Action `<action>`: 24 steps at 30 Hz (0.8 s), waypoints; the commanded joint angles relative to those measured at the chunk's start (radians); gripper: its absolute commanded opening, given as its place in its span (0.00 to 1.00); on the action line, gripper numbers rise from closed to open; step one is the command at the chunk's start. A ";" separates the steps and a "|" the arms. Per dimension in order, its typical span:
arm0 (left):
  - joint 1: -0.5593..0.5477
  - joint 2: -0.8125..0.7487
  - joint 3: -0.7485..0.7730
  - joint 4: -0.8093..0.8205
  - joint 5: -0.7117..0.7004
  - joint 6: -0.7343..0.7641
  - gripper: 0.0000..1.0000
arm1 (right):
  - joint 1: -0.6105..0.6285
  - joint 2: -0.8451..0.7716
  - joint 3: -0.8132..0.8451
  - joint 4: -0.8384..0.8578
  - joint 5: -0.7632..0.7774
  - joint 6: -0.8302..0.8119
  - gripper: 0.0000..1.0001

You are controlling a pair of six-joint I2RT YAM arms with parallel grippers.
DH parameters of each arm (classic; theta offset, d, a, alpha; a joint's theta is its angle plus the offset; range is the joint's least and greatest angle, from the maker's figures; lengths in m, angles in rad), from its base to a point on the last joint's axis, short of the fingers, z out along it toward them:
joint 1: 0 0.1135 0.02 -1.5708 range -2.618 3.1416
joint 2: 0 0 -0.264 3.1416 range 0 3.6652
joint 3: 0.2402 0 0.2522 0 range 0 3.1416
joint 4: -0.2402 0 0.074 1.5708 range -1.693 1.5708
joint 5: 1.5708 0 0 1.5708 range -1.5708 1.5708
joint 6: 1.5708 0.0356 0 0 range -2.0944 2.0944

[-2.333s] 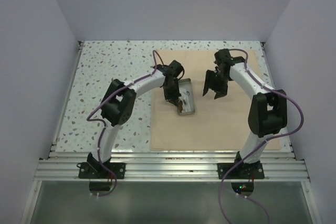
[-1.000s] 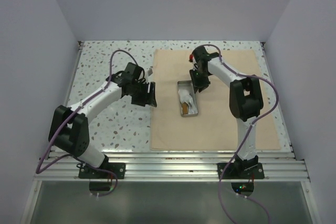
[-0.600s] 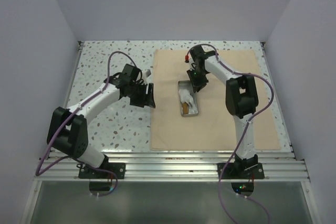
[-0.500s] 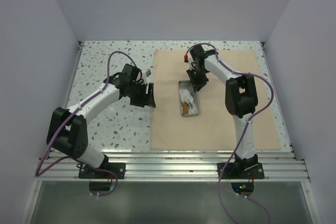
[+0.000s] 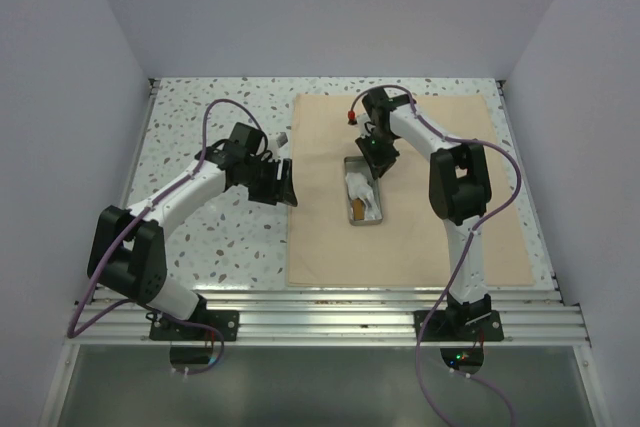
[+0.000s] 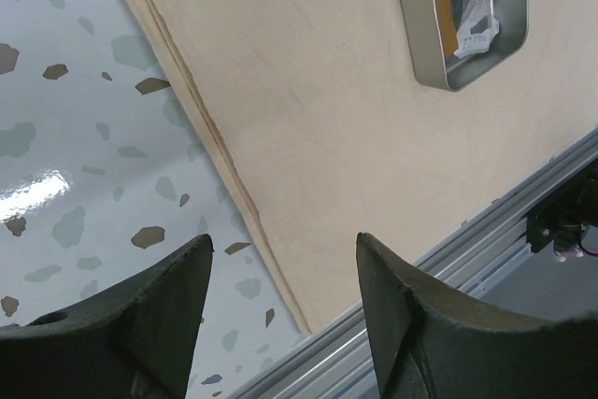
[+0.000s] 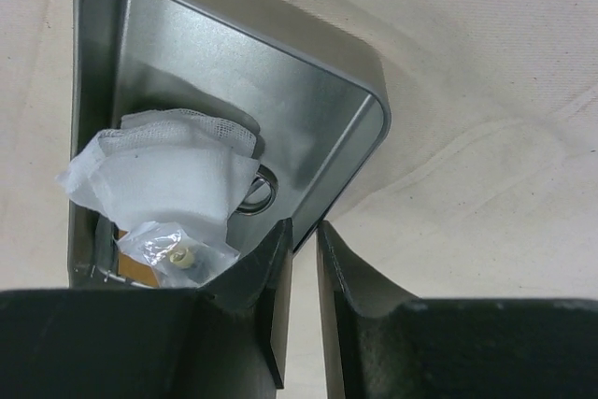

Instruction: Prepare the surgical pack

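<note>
A tan cloth sheet (image 5: 420, 217) lies flat on the speckled table. On it sits the grey metal tray (image 5: 364, 215), holding white gauze (image 7: 163, 175), a small clear packet (image 7: 173, 249) and a steel finger ring (image 7: 260, 195), probably of the scissors. My right gripper (image 5: 372, 159) is at the tray's far end. In the right wrist view its jaws (image 7: 304, 226) are closing on the tray's wall (image 7: 364, 128), one finger inside and one outside. My left gripper (image 5: 285, 184) hangs open and empty above the cloth's left edge (image 6: 224, 156). The forceps cannot be made out.
An aluminium rail (image 5: 320, 307) runs along the table's near edge. White walls close in the table at the back and sides. A small pale part of the camera mount shows behind my left wrist.
My right jaws are closing on the tray's far wall. The tray has shifted slightly and now lies straighter. The left arm has risen and moved left.
</note>
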 commanded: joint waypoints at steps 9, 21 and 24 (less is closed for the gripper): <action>0.021 -0.037 -0.019 0.046 0.034 0.008 0.67 | 0.005 0.058 0.058 -0.084 0.022 -0.109 0.00; 0.031 -0.017 -0.028 0.032 0.030 0.007 0.67 | -0.010 0.047 0.052 -0.084 0.220 -0.290 0.00; 0.032 -0.017 -0.027 0.024 0.014 0.002 0.67 | -0.012 0.055 0.056 -0.079 0.238 -0.319 0.00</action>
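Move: The tray's right wall is between my right fingers, near its far corner. The tray's middle lies roughly 5 cm back, 3 cm to the left and 2 cm below that hand. Inside the tray, the gauze is about 3 cm back and 4 cm left, and the brown packet some 8 cm back and 4 cm left. From my idle left hand the tray's middle is about 17 cm right, 3 cm ahead and 9 cm below. I shut my right fingers on the tray's right wall near the far corner, dipping a few millimetres as they close. Keeping that pinch, I drag the wall about 3 cm to my right, the hand turning some 10 degrees counter-clockwise while the fingertips swing a similar amount to the right. ##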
